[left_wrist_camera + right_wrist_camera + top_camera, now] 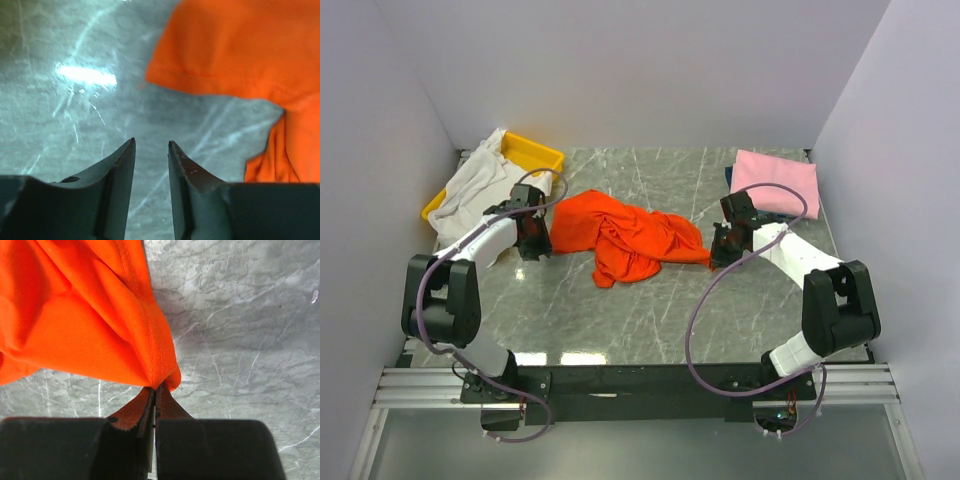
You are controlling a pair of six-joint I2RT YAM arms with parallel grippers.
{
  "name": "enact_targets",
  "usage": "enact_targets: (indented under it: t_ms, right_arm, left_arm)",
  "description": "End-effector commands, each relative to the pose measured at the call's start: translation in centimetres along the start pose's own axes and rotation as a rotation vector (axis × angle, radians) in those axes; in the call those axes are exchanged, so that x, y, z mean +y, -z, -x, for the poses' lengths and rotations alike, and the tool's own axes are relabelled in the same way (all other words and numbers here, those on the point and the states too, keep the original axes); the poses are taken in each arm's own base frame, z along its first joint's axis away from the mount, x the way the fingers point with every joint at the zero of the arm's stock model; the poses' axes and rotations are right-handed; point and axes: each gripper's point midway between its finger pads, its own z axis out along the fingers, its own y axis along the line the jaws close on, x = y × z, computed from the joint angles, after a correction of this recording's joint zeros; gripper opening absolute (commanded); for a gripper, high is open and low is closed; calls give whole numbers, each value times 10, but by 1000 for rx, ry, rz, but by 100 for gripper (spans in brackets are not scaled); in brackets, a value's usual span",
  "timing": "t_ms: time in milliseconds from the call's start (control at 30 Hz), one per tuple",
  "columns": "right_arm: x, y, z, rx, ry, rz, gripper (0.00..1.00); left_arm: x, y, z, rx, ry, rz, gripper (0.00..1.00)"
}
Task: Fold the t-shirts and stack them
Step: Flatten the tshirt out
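Note:
The orange-red t-shirt [625,237] lies crumpled in the middle of the marble table. My right gripper [156,390] is shut on a hemmed edge of the orange-red t-shirt [85,315] at its right end; in the top view this gripper [721,250] sits at the cloth's right tip. My left gripper [151,145] stands open over bare table, with nothing between its fingers, just left of the shirt's edge [235,50]; from above it [534,244] is beside the shirt's left side. A pale pink t-shirt [775,182] lies folded at the back right. A white t-shirt [472,190] hangs over the tray.
A yellow plastic tray [532,151] stands at the back left under the white cloth. A dark blue cloth edge [782,216] shows beneath the pink one. White walls close in the table on three sides.

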Motion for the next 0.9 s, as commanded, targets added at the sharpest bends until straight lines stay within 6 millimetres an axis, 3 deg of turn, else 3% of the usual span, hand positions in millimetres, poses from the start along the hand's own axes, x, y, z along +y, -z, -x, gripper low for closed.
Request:
enact_targets:
  t_ms: [0,233,867]
  right_arm:
    - [-2,11,4,-45,0,13,0]
    - [-5,14,-2,-53,-15,22,0]
    - [-8,24,-8,-79,-40,36,0]
  left_arm:
    - [-9,-4,36,-117,68,-84,37]
    - [-2,-30,40,-118,90,-65,32]
    - [-3,-61,34,-78,120,-99,34]
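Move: The t-shirt's near left corner lies about 6 cm ahead of the empty left hand, 1 cm to its left and 5 cm below. The shirt's bunched middle is some 15 cm to that hand's right and 3 cm ahead; the yellow bin's middle is roughly 16 cm ahead, 9 cm left. From the right hand, already pinching the shirt's right end, that left corner is about 31 cm left and 4 cm ahead. Left hand reaches 5 cm forward, 4 down to the shirt's corner, fingers part-open; right draws its pinched end back. ##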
